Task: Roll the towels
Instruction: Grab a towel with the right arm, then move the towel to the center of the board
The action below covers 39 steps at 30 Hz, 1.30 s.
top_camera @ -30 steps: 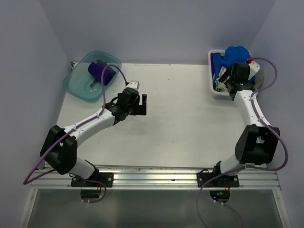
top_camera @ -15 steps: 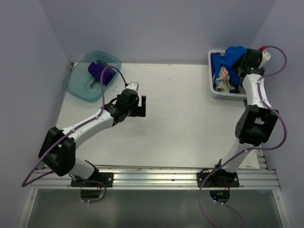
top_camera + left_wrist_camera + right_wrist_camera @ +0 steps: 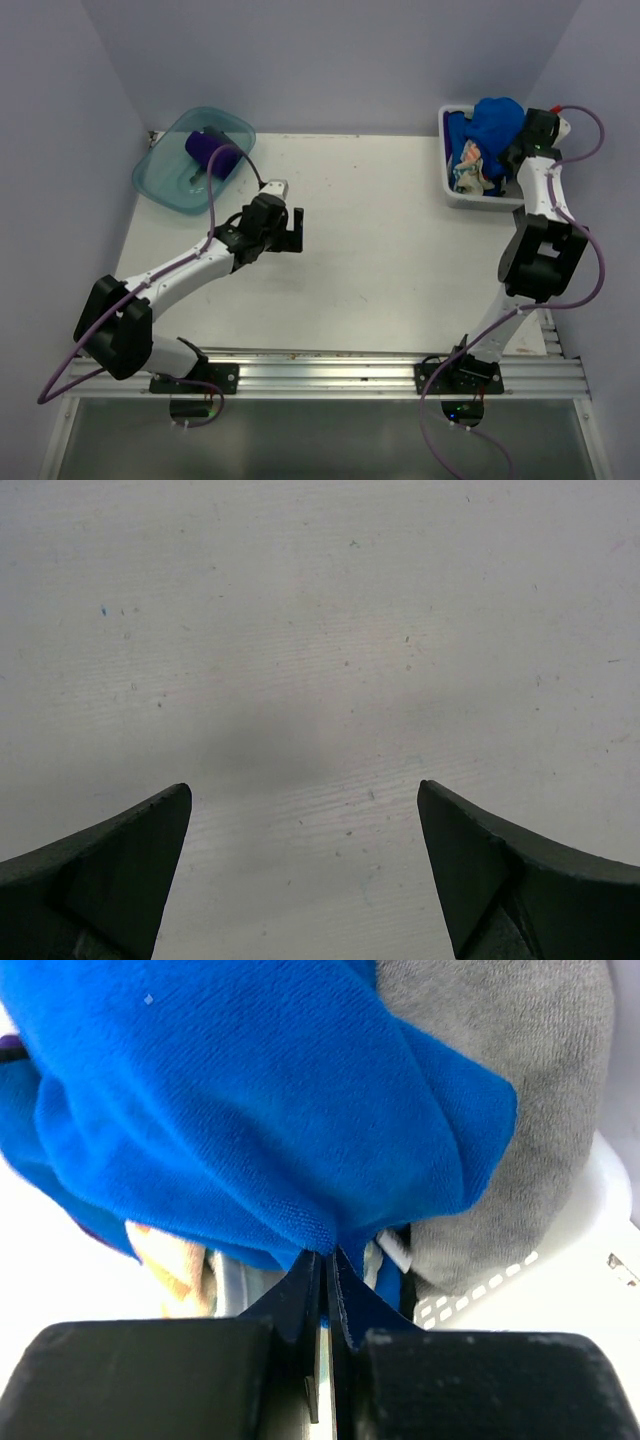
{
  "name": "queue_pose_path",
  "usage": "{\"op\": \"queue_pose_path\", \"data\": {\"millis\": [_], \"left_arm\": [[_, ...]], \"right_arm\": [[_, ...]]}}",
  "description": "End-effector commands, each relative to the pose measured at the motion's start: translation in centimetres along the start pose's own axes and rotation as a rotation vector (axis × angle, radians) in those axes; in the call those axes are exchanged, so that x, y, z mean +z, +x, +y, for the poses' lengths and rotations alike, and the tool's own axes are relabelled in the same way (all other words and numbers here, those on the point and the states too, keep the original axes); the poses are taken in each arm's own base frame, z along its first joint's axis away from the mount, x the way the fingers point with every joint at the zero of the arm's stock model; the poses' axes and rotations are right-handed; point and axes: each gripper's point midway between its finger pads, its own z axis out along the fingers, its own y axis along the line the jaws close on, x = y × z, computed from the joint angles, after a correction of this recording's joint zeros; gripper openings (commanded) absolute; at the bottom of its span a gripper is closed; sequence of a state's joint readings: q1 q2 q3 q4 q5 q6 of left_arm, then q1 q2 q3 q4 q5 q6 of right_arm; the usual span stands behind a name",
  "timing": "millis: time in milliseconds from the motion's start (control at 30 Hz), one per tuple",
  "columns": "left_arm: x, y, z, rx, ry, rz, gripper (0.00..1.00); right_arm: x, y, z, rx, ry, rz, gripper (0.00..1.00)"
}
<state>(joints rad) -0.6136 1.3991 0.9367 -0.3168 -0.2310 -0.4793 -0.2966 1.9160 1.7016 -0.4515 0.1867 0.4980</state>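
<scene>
A royal blue towel [image 3: 495, 118] is heaped on top of the white basket [image 3: 443, 150] at the back right. My right gripper [image 3: 325, 1252] is shut on a fold of this blue towel [image 3: 250, 1110], pinching its lower edge. A grey towel [image 3: 520, 1100] lies behind the blue one, and a cream towel [image 3: 470, 172] shows beneath it. A rolled purple towel [image 3: 213, 150] rests in the teal tub [image 3: 160, 185] at the back left. My left gripper [image 3: 290, 232] hovers open over the bare table [image 3: 320, 630], with nothing between its fingers.
The basket's perforated white wall [image 3: 560, 1290] stands close on the right of my right gripper. The side wall of the enclosure [image 3: 600, 150] runs just behind the right arm. The tub sits tilted at the table's back left corner.
My right arm has swung to the basket's far right side, and its jaws have shut on the blue towel. The left arm has edged slightly toward the left and stays open.
</scene>
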Motion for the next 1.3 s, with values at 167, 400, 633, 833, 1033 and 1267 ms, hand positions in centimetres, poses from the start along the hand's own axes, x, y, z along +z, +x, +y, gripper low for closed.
{"op": "queue_pose_path", "data": {"millis": [167,400,633,833,1033,1267], "left_arm": [[-0.2,-0.8,-0.2,-0.009,0.014,-0.029,1.00],[-0.7,-3.0,-0.1,0.019,-0.024,-0.052,1.00],[-1.4,-5.5,-0.4,0.022,-0.026,-0.094,1.00],[-1.7,-7.4,1.3,-0.016,-0.067,-0.094,1.00],[-2.6,-9.6,6.5,-0.092,-0.146,-0.117,1.00],[-4.2,-12.3,8.9,-0.127,-0.179,-0.181,1.00]], "right_arm": [[-7.9,-4.4,2.7,0.064,-0.173,-0.136,0.00],[-17.0,-8.4,5.1,0.086,-0.372,-0.277,0.00],[-26.1,-10.2,9.2,0.011,-0.611,-0.362,0.00],[-33.3,-7.6,13.6,-0.105,-0.802,-0.379,0.00],[-38.5,-1.8,18.0,-0.203,-1.008,-0.296,0.00],[-40.1,7.3,22.5,-0.298,-1.151,-0.105,0.00]]}}
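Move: Pinched in the right fingers, the blue towel has its middle some 6 cm ahead and 5 cm left of that hand; it is to go to the open table middle, about 45 cm left, 17 cm back and 18 cm below. The patterned cloth lies level ahead, 10 cm left and 7 cm lower; the grey towel 5 cm ahead, 6 cm right, 5 cm lower. From the left hand the blue towel is roughly 25 cm ahead, 53 cm right and 5 cm higher. Hauling the pinched blue towel up out of the white bin, the right hand climbs about 25 cm while drawing back some 8 cm, then sweeps left towards the table middle, 33 cm in all. Its shut fingers keep their hold as they tip up to near level and swing counter-clockwise to face left. The open, empty left hand rises a little, then moves 10 cm left, towards the teal tub. ##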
